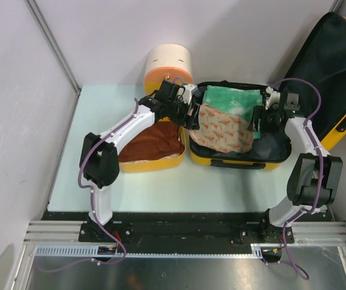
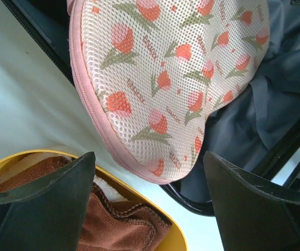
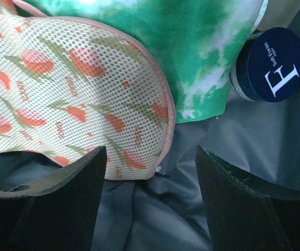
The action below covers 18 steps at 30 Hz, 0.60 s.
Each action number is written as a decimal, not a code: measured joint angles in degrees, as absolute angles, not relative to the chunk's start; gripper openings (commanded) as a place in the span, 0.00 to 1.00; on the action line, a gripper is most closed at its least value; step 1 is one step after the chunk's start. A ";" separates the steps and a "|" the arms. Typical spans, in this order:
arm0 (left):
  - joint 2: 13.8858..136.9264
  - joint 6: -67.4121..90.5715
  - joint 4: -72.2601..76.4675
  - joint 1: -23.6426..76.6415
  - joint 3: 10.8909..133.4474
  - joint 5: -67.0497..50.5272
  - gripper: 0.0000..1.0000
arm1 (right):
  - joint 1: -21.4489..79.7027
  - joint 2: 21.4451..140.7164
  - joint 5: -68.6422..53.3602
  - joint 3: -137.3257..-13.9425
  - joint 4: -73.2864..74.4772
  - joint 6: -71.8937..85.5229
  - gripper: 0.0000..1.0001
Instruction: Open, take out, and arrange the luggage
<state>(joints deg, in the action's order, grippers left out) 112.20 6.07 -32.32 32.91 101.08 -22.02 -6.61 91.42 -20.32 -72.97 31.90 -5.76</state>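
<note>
The luggage (image 1: 200,158) lies open mid-table, its yellow shell down and its dark-lined lid (image 1: 333,66) standing off to the right. Inside lie a tulip-print mesh pouch (image 1: 221,130) and a green tie-dye cloth (image 1: 230,103). My left gripper (image 1: 188,113) hovers open at the case's left rim; its view shows the mesh pouch (image 2: 165,68) just beyond the open gripper (image 2: 150,178). My right gripper (image 1: 260,119) hangs open over the right side of the case. In its view the gripper (image 3: 150,178) is above the pouch's edge.
A smaller yellow tub (image 1: 137,164) holding a brown towel (image 1: 154,140) sits left of the case, its rim (image 2: 184,238) under my left fingers. A cream-and-orange cylinder (image 1: 169,63) stands behind. A jar with a dark blue lid (image 3: 273,63) rests by the green cloth (image 3: 181,42).
</note>
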 measured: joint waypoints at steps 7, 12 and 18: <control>114.48 6.07 -32.34 34.06 101.49 -20.64 0.77 | -6.85 96.86 -21.63 -72.64 31.16 -8.05 0.65; 115.00 6.00 -32.36 34.96 101.56 -20.49 0.45 | -6.76 101.06 -22.92 -72.40 30.98 -8.08 0.49; 115.20 5.50 -32.75 35.03 102.26 -20.08 0.10 | -6.85 101.84 -25.17 -72.16 30.41 -8.51 0.00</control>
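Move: The floral bag lies across the open suitcase between the hands. Its middle is about 13 cm to the left hand's right, 1 cm back and some 5 cm below; from the right hand it is roughly 13 cm left, 2 cm ahead and 8 cm down. Under the right hand's level too, the green bag is about 12 cm ahead and 8 cm left, the dark jar 5 cm ahead and 6 cm right. Brown cloth lies 16 cm left of the left hand, 6 cm back. The floral bag is pinched at both ends: the right hand sinks about 7 cm almost straight down to its right end, tipping the fingers a little steeper, while the left eases down some 2 cm and slightly right onto the left end. Both sets of fingers close late, once the descent is nearly done. ##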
